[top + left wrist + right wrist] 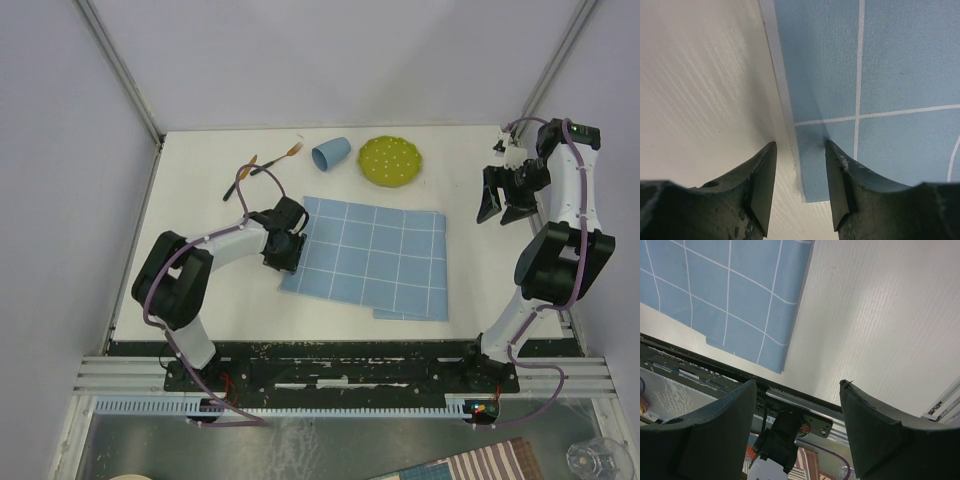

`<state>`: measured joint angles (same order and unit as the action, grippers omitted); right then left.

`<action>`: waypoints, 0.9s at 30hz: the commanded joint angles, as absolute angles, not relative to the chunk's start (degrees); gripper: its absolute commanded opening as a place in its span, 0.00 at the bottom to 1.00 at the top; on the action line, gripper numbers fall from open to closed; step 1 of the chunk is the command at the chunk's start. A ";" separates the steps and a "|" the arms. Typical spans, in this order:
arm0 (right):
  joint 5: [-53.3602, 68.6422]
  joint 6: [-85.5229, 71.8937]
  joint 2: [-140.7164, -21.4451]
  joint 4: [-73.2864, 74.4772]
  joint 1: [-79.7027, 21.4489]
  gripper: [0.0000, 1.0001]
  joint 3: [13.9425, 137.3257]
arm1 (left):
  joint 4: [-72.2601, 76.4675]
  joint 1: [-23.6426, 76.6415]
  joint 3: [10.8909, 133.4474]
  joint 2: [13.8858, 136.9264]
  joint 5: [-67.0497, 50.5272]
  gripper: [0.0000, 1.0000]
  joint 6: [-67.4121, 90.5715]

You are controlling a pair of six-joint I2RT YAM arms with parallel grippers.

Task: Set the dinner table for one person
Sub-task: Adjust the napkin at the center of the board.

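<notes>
The dinner table (215, 300) is a plain white top. A light-blue cloth with a white grid (375, 255) lies flat on its middle. My left gripper (283, 248) is low at the cloth's left edge and open. In the left wrist view the left gripper (801, 144) straddles the cloth's (890, 65) near corner, one finger over bare table (700, 90) and the other over the cloth. My right gripper (503, 203) hangs open above the table's right side, holding nothing. The right wrist view shows the right gripper (797, 385) over bare table, the cloth (740, 290) at its left.
At the back of the table a blue cup (331, 153) lies on its side beside a green plate (390, 160). Two utensils (262, 167) lie at the back left. The black base rail (340, 352) runs along the near edge.
</notes>
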<state>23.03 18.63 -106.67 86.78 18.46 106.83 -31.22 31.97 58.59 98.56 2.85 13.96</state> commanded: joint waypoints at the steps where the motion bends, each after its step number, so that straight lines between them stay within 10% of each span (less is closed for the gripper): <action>1: 21.81 20.12 -104.44 87.45 18.80 0.75 109.05 | -31.67 32.03 58.86 102.19 0.71 0.50 17.18; 15: 21.82 19.82 -103.06 85.83 19.04 0.74 105.26 | -32.49 31.41 59.19 104.56 -3.30 0.03 17.25; 27: 22.55 18.34 -101.78 83.34 19.11 0.74 101.30 | -43.00 30.55 67.80 99.77 2.97 0.03 19.06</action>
<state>21.85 19.16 -104.86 85.30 18.83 102.19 -36.95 30.89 64.10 101.89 0.34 15.94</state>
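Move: The napkin's left edge runs right between my half-open left fingertips, about 1 cm below. Its near-left corner lies some 5 cm back and 1 cm left of that hand, and the napkin's middle about 20 cm right and 2 cm ahead. The cup is roughly 29 cm ahead and 10 cm right, the fork 28 cm ahead and 3 cm left. From my right hand the pinch spot is about 48 cm left, 4 cm back and 18 cm down. I shut my left fingers from half open, straddling the napkin's left edge down at the board, and pinch the hem a little ahead of the near-left corner, while the hand shifts about 1 cm to the right, in over the cloth. Once they are shut, I start to lift by only half a centimetre, easing slightly back left, with the wrist tilting about 5 degrees. ##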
